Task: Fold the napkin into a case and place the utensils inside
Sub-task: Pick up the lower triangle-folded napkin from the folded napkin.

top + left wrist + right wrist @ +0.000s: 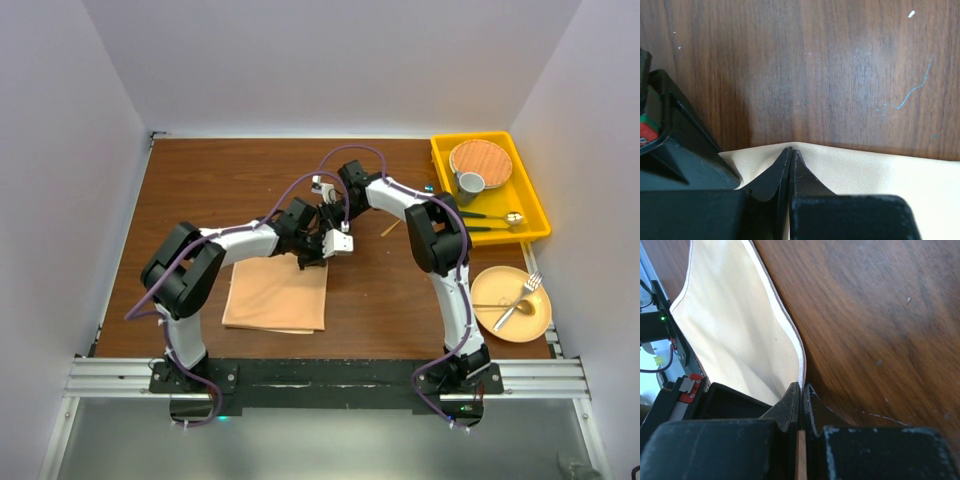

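Observation:
The peach satin napkin (275, 295) lies folded in a rough square on the wooden table, left of centre. My left gripper (305, 260) is shut on its far edge; in the left wrist view the closed jaws (791, 151) pinch the cloth (865, 175). My right gripper (326, 250) is shut on the far right corner of the napkin (735, 325), the hem caught between the closed jaws (802, 386). A silver fork (527, 288) and a gold spoon (508, 316) lie on a round tan plate (540, 325) at the right. No pouch shape shows.
A yellow tray (445, 150) at the back right holds a round wood-toned plate (480, 158), a grey cup (470, 183) and dark-handled cutlery (490, 220). A small stick (390, 228) lies on the table near the right arm. White walls enclose the table.

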### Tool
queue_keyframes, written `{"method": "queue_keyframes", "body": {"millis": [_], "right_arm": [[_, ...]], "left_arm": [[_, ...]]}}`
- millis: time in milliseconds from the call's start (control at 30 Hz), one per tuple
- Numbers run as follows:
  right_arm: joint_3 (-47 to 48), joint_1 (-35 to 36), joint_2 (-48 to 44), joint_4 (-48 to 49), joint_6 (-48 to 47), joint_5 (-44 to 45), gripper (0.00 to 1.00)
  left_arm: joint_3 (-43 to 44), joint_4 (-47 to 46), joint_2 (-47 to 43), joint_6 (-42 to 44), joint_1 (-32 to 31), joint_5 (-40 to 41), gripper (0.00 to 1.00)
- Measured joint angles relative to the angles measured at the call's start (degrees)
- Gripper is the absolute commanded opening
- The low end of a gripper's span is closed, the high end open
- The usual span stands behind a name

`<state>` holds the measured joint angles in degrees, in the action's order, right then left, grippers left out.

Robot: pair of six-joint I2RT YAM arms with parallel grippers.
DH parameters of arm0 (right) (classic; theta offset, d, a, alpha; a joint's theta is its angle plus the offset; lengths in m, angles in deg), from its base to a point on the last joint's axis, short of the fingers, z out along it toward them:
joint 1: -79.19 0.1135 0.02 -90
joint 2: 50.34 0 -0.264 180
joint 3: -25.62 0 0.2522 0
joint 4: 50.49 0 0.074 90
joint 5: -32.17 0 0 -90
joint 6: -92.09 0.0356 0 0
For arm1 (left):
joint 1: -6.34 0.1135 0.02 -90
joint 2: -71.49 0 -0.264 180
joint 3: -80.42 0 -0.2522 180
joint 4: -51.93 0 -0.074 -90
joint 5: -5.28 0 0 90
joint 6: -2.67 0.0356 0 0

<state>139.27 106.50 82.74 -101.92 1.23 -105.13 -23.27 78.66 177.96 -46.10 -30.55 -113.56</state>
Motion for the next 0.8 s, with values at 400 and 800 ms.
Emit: {"method": "queue_keyframes", "body": {"millis": [400, 800], "right_arm": [[-0.24, 0.02, -2.05, -0.44, -2.16, -0.02, 0.0], [-2.01, 0.46, -4.59, -0.68, -4.59, -0.28, 0.0]], "left_arm": [[-5.38, 12.11, -19.12, 3.43, 0.0, -0.55, 0.02], [-9.97, 17.22, -12.17, 4.96, -2.29, 2.29, 0.01]]}}
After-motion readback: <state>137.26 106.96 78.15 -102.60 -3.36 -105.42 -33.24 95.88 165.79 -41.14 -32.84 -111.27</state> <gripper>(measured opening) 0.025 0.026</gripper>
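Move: The spot my shut left fingers go for, on the near right part of the napkin, is about 9 cm back and 6 cm left, roughly a centimetre lower. From that hand, the napkin's near right corner is some 20 cm straight back, and the edge pinched by my right hand about 5 cm ahead and 1 cm left. That pinched edge sits right in my right fingertips; the wooden stick lies around 17 cm right and 4 cm ahead of them. I lift my shut left fingertips off the napkin's right edge beside my right hand, hop back and leftward over the cloth, rising about 7 cm midway, and come down again on its near right part, tipping the fingers a little steeper. My right hand keeps its pinch on the edge and eases up about 2.5 cm. ##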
